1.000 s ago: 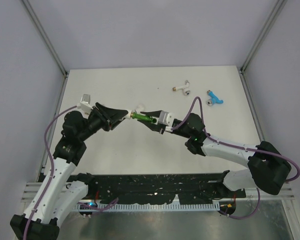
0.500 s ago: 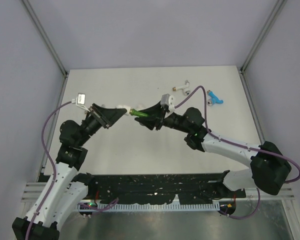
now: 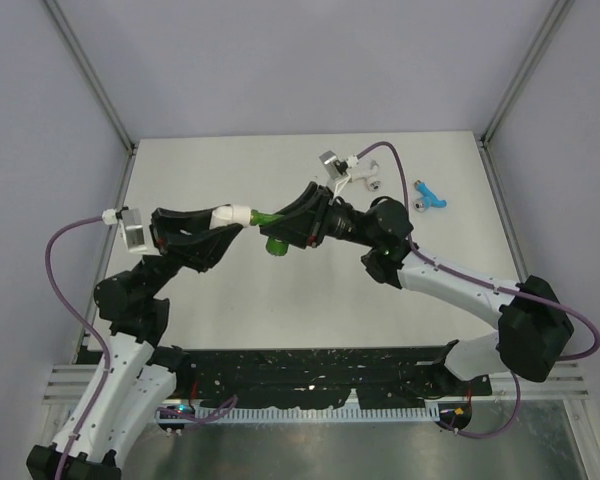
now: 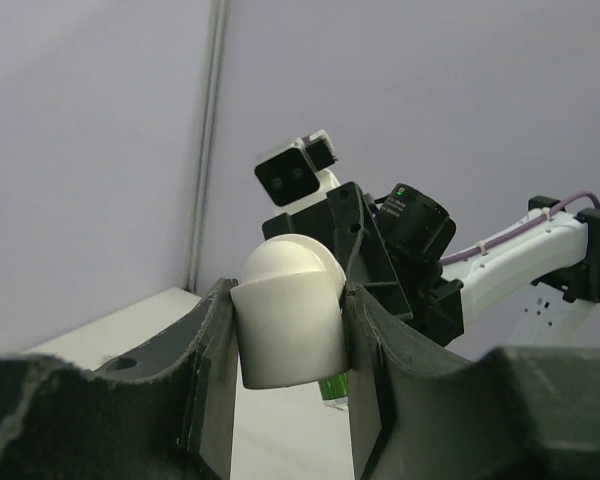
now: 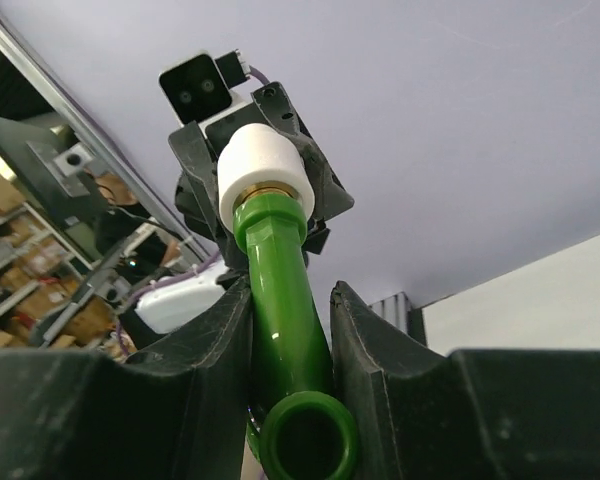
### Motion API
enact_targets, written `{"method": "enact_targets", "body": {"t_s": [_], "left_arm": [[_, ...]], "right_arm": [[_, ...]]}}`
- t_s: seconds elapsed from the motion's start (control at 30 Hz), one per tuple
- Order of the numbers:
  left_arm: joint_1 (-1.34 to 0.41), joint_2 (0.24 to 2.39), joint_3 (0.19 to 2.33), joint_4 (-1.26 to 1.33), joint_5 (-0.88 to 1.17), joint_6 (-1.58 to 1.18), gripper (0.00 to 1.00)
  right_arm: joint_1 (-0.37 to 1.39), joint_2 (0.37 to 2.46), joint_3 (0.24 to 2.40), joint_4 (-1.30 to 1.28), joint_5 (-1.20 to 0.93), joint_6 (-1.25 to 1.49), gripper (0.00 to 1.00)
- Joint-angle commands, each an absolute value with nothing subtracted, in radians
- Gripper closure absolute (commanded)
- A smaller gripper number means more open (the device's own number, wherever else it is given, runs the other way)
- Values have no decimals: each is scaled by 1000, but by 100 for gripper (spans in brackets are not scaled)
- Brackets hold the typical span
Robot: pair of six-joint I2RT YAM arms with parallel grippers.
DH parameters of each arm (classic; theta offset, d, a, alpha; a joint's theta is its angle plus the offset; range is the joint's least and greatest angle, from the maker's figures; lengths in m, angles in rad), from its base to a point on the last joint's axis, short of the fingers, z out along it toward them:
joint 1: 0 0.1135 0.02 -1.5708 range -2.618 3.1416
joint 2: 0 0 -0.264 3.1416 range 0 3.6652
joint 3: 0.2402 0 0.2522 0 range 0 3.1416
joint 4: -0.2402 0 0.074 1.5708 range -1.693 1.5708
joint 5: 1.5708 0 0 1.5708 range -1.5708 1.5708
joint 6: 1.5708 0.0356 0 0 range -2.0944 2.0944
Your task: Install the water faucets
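My left gripper (image 3: pixel 228 222) is shut on a stubby white pipe fitting (image 3: pixel 236 212), held above the middle of the table. My right gripper (image 3: pixel 285 230) is shut on the green faucet (image 3: pixel 273 243), whose threaded end sits in the fitting. In the left wrist view the fitting (image 4: pixel 290 325) is clamped between my fingers, with a bit of green (image 4: pixel 332 388) below it. In the right wrist view the green faucet (image 5: pixel 285 330) runs up between my fingers into the fitting (image 5: pixel 265 175). The blue faucet (image 3: pixel 430 195) and white faucet (image 3: pixel 370 183) lie at the back right. The brown one is not visible.
The table (image 3: pixel 230 290) is off-white, with grey walls and metal frame posts around it. The right wrist's camera (image 3: pixel 330 163) and purple cable (image 3: pixel 400 170) hang over the loose faucets at the back right. A black rail (image 3: pixel 300 375) runs along the near edge.
Both wrists have twisted and lifted while holding the joined fitting and green faucet. The left wrist camera has swung left and down. The right wrist camera has swung up toward the back.
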State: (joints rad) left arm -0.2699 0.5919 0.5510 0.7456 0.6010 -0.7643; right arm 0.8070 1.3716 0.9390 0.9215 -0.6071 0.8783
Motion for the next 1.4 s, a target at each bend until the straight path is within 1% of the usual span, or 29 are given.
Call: {"method": "enact_targets", "body": {"t_s": [0.0,0.07,0.13,0.2,0.27,0.33,0.37,0.4,0.43,0.47,0.53,0.63,0.8,0.93,1.07,1.1,1.23,1.33,1.37], "left_arm": [[-262,673,587,994,830,-607,100],[-261,727,609,1047,899,-624,100],[-259,753,623,1071,923,-640,100],[-259,753,624,1060,910,-631,100],[-258,733,614,979,867,-595,100],[-258,694,600,837,746,-552,100],[-258,668,592,774,688,-529,100],[-258,645,586,705,620,-520,100],[-258,625,583,642,561,-508,100],[-258,605,586,588,523,-500,100],[-259,568,591,476,447,-500,100],[-259,531,601,345,376,-517,100],[-259,494,636,142,250,-541,100],[-259,499,712,3,215,-568,100],[-259,521,791,-158,183,-618,100],[-259,532,816,-196,173,-630,100],[-259,600,926,-337,170,-683,100],[-259,647,995,-419,193,-704,100],[-259,658,1014,-440,204,-707,100]], "right_arm": [[779,1428,1020,1052,-554,1242,95],[781,1456,1025,1074,-560,1305,95],[779,1473,1028,1081,-564,1340,95],[778,1480,1026,1078,-572,1342,95],[779,1476,1019,1075,-574,1327,92],[775,1465,1012,1059,-583,1289,78],[776,1456,1008,1042,-589,1249,74],[775,1450,1003,1031,-589,1224,65],[773,1436,988,1011,-578,1180,59],[770,1427,980,1003,-574,1146,50],[766,1398,966,947,-558,1054,38],[756,1379,942,888,-528,935,31],[730,1339,888,879,-483,784,26],[730,1273,856,740,-399,466,25],[732,1224,804,701,-327,203,23],[738,1217,790,707,-322,163,23],[807,1200,720,768,-290,-153,23],[889,1218,641,900,-233,-421,23],[900,1232,634,923,-209,-458,23]]}}
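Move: The right fingers already grip the green faucet, its middle about 2 cm to their left. The left fingers already hold the white elbow that the faucet's neck sits in, with the faucet about 9 cm to their right; from the right hand that held elbow is some 10 cm to the left and about 1 cm forward. A second white elbow lies on the table, roughly 40 cm ahead of the right hand, 2 cm left of it and 37 below. Both hands, still gripping, first rise about a centimetre and turn against each other by some 20 degrees around the faucet's neck, twisting it in the elbow; then the right fingers open wide, let go of the faucet and draw off forward, down and to the right while that wrist swings back the other way. The left hand keeps its pinch on the elbow and carries the joined pair down, forward and left, about 5 cm each way, its wrist tipping over by nearly 50 degrees and swinging counter-clockwise. ##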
